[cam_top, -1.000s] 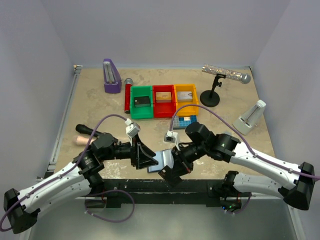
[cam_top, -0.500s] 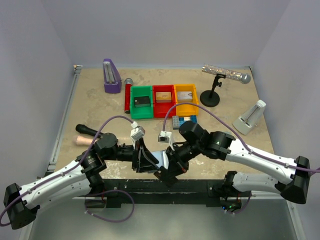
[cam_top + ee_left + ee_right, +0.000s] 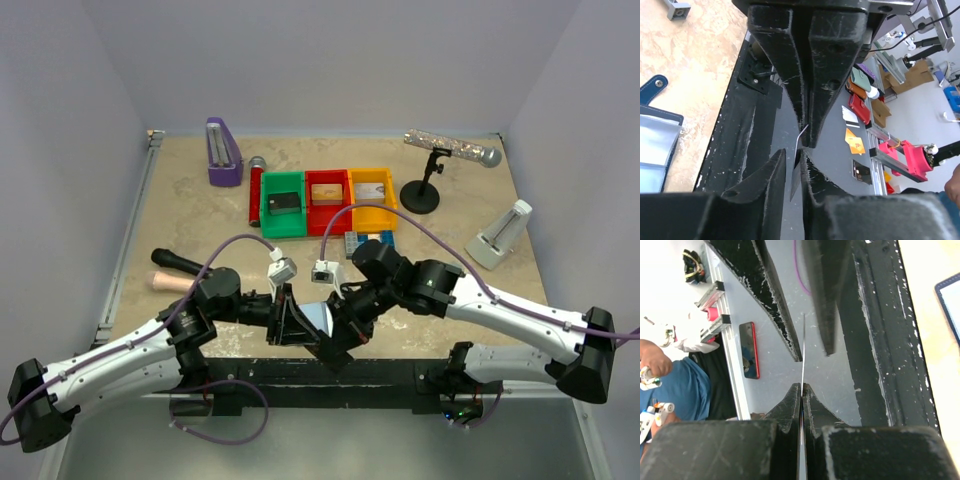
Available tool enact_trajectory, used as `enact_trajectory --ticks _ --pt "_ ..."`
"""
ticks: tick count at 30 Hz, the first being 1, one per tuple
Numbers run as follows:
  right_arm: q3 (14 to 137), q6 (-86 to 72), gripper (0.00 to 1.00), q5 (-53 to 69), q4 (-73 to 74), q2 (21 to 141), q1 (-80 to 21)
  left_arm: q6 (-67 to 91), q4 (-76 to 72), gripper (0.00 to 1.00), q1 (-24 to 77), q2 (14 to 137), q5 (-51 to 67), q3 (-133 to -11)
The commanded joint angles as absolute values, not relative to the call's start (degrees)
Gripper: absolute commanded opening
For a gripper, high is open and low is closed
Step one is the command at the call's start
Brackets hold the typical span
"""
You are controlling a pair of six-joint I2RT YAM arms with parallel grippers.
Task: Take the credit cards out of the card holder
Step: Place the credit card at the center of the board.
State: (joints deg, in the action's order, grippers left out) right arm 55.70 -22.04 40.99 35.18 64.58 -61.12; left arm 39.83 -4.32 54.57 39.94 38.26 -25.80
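My right gripper [image 3: 801, 386] is shut on a thin silvery credit card [image 3: 803, 347], which I see edge-on. The card's far end [image 3: 796, 170] reaches between the fingers of my left gripper [image 3: 791, 155]. The left jaws stand narrowly apart, with a gap on one side of the card. The two grippers [image 3: 297, 322] [image 3: 337, 338] meet over the table's near edge. The navy card holder [image 3: 657, 135] lies open on the table beside them, its pale inner pockets [image 3: 320, 316] showing between the fingers. Other cards lie in the green [image 3: 283, 208], red [image 3: 327, 195] and orange [image 3: 372, 192] bins.
A blue studded plate [image 3: 368, 240] lies just behind the right arm. A microphone on a stand [image 3: 428, 185] and a white metronome [image 3: 502, 235] are at the right. A purple metronome [image 3: 222, 152] is at the back left and a black-handled tool [image 3: 172, 262] at the left.
Both arms have drawn closer together. The left jaws have narrowed around the free end of the card. The right gripper stays shut on the card.
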Motion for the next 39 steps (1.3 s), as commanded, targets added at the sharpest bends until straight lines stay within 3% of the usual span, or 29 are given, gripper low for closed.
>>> enact_trajectory --ticks 1,5,7,10,11,12,13,19,21,28,39 --pt "58.1 -21.6 0.00 40.5 34.4 64.9 -61.5 39.8 -7.1 0.19 55.1 39.8 39.6 -24.9" --pt "58.1 -21.6 0.00 41.0 34.2 65.0 -61.5 40.0 -7.2 0.00 55.1 39.7 39.7 -24.9" --pt "58.0 -21.7 0.00 41.0 33.9 64.8 -61.5 40.0 -7.3 0.00 55.1 39.5 39.6 -24.7" --pt "57.8 -22.8 0.46 40.4 34.3 63.4 -61.4 40.3 -7.4 0.00 55.1 37.7 38.3 -23.8" --pt "58.4 -22.8 0.53 38.4 35.8 62.5 -61.3 39.9 -6.3 0.00 54.8 36.5 36.8 -23.6" --pt "59.3 -22.3 0.70 36.8 37.7 61.7 -60.9 39.3 -4.5 0.00 54.4 35.3 35.0 -23.4" --pt "60.0 -21.9 0.75 34.4 39.9 60.5 -60.2 38.8 -1.7 0.00 53.7 33.9 32.3 -23.6" --pt "61.9 -23.1 0.77 12.4 49.7 50.9 -56.5 41.1 20.6 0.00 45.1 29.1 5.2 -27.8" --pt "59.7 -24.8 0.77 7.5 49.1 47.5 -56.5 43.5 24.6 0.00 40.6 30.0 1.0 -28.9" --pt "48.4 -32.9 0.75 3.1 44.0 39.7 -56.5 44.5 19.8 0.00 24.4 42.5 8.7 -32.3" --pt "40.7 -32.0 0.75 7.6 37.8 33.0 -56.5 42.5 10.5 0.00 16.8 59.8 9.4 -35.2"
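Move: Just beyond the left hand's partly open tips is the credit card's middle, some 3 cm to its right, 2 cm back and slightly below. From the right hand, which grips the card, that middle lies about 3 cm left, 3 cm back and 2 cm below. The open card holder lies about 13 cm ahead of the left hand, 2 cm right and 19 cm below; the green bin stands roughly 42 cm ahead, 8 cm left, 17 cm below. Closing its fingers, the left hand pinches the credit card; the right hand then opens and lets go. The left carries the card forward some 21 cm, also leftward and down, over bare board towards the green bin, turning about 60 degrees counter-clockwise as its fingertips dip. The right withdraws about 10 cm rightward and somewhat forward, rising, then sinking, turning clockwise with fingers wide. ##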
